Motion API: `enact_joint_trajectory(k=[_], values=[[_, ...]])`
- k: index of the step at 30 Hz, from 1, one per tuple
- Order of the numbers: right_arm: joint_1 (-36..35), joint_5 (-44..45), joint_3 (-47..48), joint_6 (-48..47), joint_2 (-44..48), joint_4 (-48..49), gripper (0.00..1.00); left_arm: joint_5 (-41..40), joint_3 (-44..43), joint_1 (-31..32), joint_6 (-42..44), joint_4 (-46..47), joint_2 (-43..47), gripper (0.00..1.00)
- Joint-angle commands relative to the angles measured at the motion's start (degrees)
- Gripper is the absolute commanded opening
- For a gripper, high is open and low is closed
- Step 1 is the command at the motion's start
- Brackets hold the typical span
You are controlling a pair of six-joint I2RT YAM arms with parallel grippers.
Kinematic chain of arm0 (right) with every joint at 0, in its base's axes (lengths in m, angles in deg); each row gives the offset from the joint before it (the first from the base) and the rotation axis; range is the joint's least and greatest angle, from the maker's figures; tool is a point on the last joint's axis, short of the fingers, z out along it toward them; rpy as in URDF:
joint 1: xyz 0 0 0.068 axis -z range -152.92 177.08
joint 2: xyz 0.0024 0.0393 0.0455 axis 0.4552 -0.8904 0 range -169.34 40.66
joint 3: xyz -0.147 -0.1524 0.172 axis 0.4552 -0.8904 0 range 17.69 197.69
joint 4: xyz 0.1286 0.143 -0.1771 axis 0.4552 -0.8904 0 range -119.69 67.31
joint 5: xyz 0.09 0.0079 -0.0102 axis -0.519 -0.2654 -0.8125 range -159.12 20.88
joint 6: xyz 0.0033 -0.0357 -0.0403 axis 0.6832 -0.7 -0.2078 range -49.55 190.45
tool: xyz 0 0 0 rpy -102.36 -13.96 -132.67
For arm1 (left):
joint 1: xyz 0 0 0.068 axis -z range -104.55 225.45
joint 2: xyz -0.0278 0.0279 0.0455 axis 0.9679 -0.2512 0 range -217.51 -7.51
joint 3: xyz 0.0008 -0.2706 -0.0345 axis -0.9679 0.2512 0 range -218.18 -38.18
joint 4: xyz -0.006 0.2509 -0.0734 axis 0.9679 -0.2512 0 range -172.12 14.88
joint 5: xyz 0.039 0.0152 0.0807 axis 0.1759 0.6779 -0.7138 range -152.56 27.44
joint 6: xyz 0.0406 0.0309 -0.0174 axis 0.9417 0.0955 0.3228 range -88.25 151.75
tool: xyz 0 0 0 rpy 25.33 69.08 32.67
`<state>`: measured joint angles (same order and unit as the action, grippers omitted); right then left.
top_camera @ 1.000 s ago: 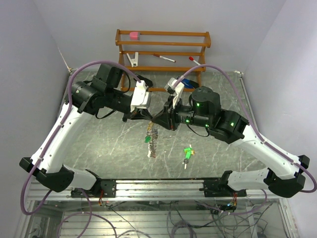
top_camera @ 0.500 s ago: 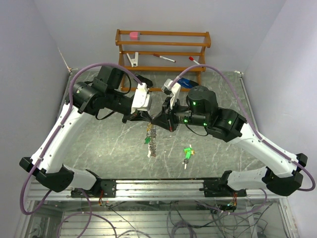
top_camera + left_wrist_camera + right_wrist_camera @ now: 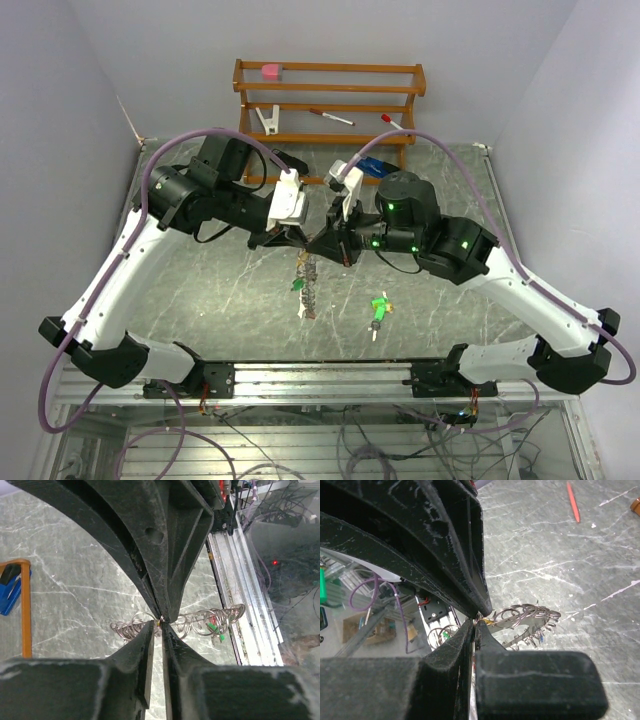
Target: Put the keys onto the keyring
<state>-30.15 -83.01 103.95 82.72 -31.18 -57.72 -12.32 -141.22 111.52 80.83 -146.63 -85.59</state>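
Note:
The keyring (image 3: pixel 305 285), a bunch of silvery rings and small keys with a green tag, hangs between my two grippers above the table. My left gripper (image 3: pixel 298 238) and right gripper (image 3: pixel 322 242) meet tip to tip over it. In the left wrist view my left gripper (image 3: pixel 161 628) is just opening at a thin wire ring of the keyring (image 3: pixel 200 622). In the right wrist view my right gripper (image 3: pixel 476 624) is shut on the same ring, with the keyring (image 3: pixel 530 617) trailing to the right. A loose key with a green head (image 3: pixel 378 311) lies on the table to the right.
A wooden rack (image 3: pixel 330 100) stands at the back, holding a pink item, a white clip and red-capped pens. A blue object (image 3: pixel 372 165) lies in front of it. A red pen (image 3: pixel 572 502) lies on the marble table. The metal rail (image 3: pixel 320 375) runs along the near edge.
The right arm's wrist has shifted slightly left and back. Both grippers stay together on the keyring, which hangs in the same place.

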Motion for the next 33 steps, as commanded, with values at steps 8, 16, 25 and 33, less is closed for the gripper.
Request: enact_joint_trajectory(k=[8,16,25,33], values=[[-0.09,3.83,-2.4,-4.68,7.58,9.18,0.0,-5.76,-8.63,0.49,-6.85,6.82,-0.27,0.41],[-0.12,4.9,-11.56,-8.32,11.82,25.43,0.0,-4.78,-9.02,0.4,-11.24,11.48,-1.16,0.42],[-0.11,5.16,-24.98,-14.73,15.84,55.15,0.0,-9.68,-13.73,0.31,-13.31,14.44,-2.72,0.42],[-0.12,7.17,-31.48,-19.73,18.94,71.83,0.0,-12.6,-14.21,-0.38,-17.35,19.75,-1.26,0.43]])
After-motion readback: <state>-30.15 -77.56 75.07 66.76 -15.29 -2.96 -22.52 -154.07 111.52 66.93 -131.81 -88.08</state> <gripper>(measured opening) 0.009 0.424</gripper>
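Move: The keyring is at both fingertips, its pinched wire between them; from either hand the big loop's middle lies about 5 cm back and 5 cm below, with no sideways offset. On the table some 35 cm down, the loose green keys lie about 2 cm back and 18 cm to the right of both hands. The blue stapler by the rack is roughly 40 cm ahead of both, 19 cm to their right and 32 cm below. The keyring's wire comes free of the left fingers, which part to under half open as that hand goes up about 9 cm and forward 5 cm. The right fingers stay shut on the wire and carry the keyring up about 9 cm in two lifts with a small dip between, drifting right some 2 cm while the fingertips tilt up about 30 degrees and the wrist rolls its forward side up. ##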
